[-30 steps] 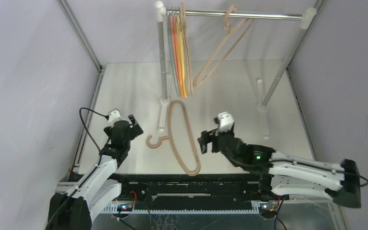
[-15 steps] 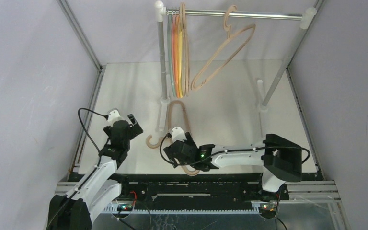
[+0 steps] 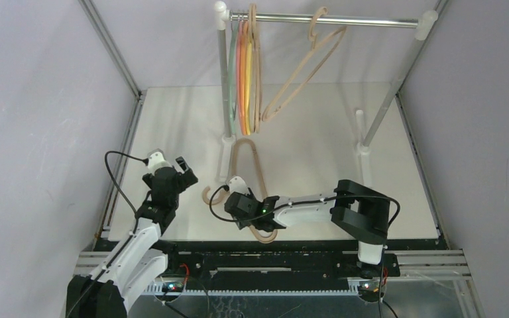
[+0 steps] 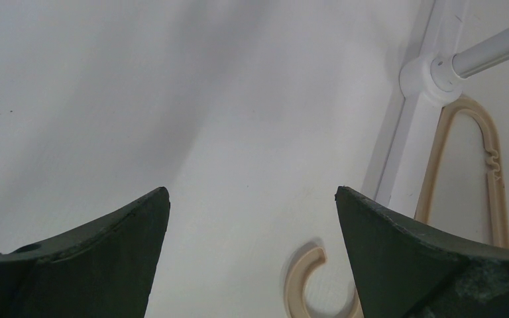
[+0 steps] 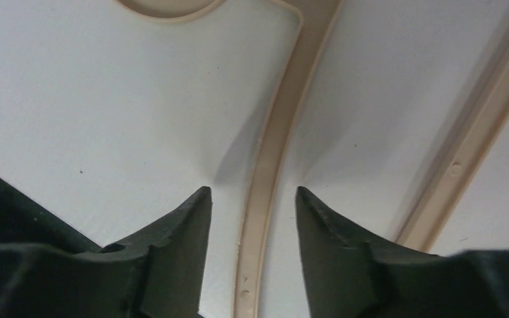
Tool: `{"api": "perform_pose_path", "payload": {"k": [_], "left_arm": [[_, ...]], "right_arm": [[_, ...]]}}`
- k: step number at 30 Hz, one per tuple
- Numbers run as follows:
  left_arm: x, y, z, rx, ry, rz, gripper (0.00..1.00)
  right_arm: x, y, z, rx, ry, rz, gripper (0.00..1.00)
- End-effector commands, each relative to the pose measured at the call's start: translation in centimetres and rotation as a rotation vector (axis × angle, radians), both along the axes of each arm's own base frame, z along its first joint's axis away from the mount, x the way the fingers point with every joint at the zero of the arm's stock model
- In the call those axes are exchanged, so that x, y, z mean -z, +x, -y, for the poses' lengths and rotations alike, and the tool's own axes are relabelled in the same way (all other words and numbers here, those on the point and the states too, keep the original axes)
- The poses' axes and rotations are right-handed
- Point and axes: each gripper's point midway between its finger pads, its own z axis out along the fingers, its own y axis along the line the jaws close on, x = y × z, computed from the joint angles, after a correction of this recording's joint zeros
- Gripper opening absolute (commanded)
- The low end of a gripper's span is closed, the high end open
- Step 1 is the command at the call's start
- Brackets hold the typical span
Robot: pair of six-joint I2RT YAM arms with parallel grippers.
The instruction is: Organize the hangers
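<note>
One thick beige hanger (image 3: 248,159) lies flat on the table, its hook (image 3: 211,195) pointing left. My right gripper (image 3: 244,211) is down over its lower arm. In the right wrist view the jaws (image 5: 252,195) straddle that beige bar (image 5: 275,146), open, with a gap on each side. My left gripper (image 3: 187,171) hovers left of the hook, open and empty; the hook (image 4: 298,281) shows between its fingers. On the rail hang thin green, orange and yellow hangers (image 3: 242,73), a beige one (image 3: 257,66) and a tilted beige one (image 3: 301,69).
The silver rail (image 3: 371,22) spans the back on white joints. Its left post (image 3: 226,86) and white foot (image 4: 431,73) stand just behind the lying hanger; the right post (image 3: 384,109) slants down at the right. Grey walls close both sides.
My right arm swung left across the table and came down over the lying hanger, its jaws narrowing around the bar. The tilted beige hanger on the rail swayed. The left arm barely moved.
</note>
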Motion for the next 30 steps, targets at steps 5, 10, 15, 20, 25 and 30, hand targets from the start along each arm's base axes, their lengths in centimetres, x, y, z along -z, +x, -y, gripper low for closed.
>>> {"api": "perform_pose_path", "payload": {"k": [5,10,15,20,25,30], "left_arm": [[-1.8,0.9,0.1,-0.007,-0.021,0.068,0.99],[-1.8,1.0,0.0,-0.010,-0.018,0.068,1.00],[-1.6,1.1,0.0,-0.012,-0.015,0.061,0.99],[-1.6,1.0,-0.1,-0.014,-0.011,0.061,0.99],[-1.6,1.0,-0.2,-0.016,-0.006,0.059,0.99],[-1.8,1.1,0.0,-0.008,-0.009,0.061,1.00]], "right_arm": [[0.5,0.8,0.3,0.088,-0.025,-0.022,0.39],[1.0,0.1,0.3,0.044,-0.032,-0.068,0.03],[-0.9,0.3,1.6,0.057,-0.025,-0.044,0.00],[-4.7,1.2,4.2,0.101,0.089,-0.038,0.00],[-8.6,0.6,6.5,0.059,0.255,-0.098,0.00],[-11.1,0.6,11.1,0.122,0.343,-0.116,0.00]]}}
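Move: The lone hanger on the table has its left bar, just below the neck, about 1 cm ahead, 1 cm right and 2 cm below the right hand, between its half-open fingers. Its hook lies some 8 cm left and 3 cm ahead of that hand, its other bar about 7 cm right and 6 cm ahead. The rack's left foot is roughly 13 cm ahead, 4 cm left. From the left hand, the left bar lies some 21 cm right, 11 cm back, 9 cm down. Sinking the last centimetre and edging slightly forward and right, the right hand closes its fingers on the hanger's left bar below the neck and pinches it. Then it speeds away up and to the right, rising about 10 cm and going some 8 cm right, its left side rolling up about 15 degrees, keeping the grip. ##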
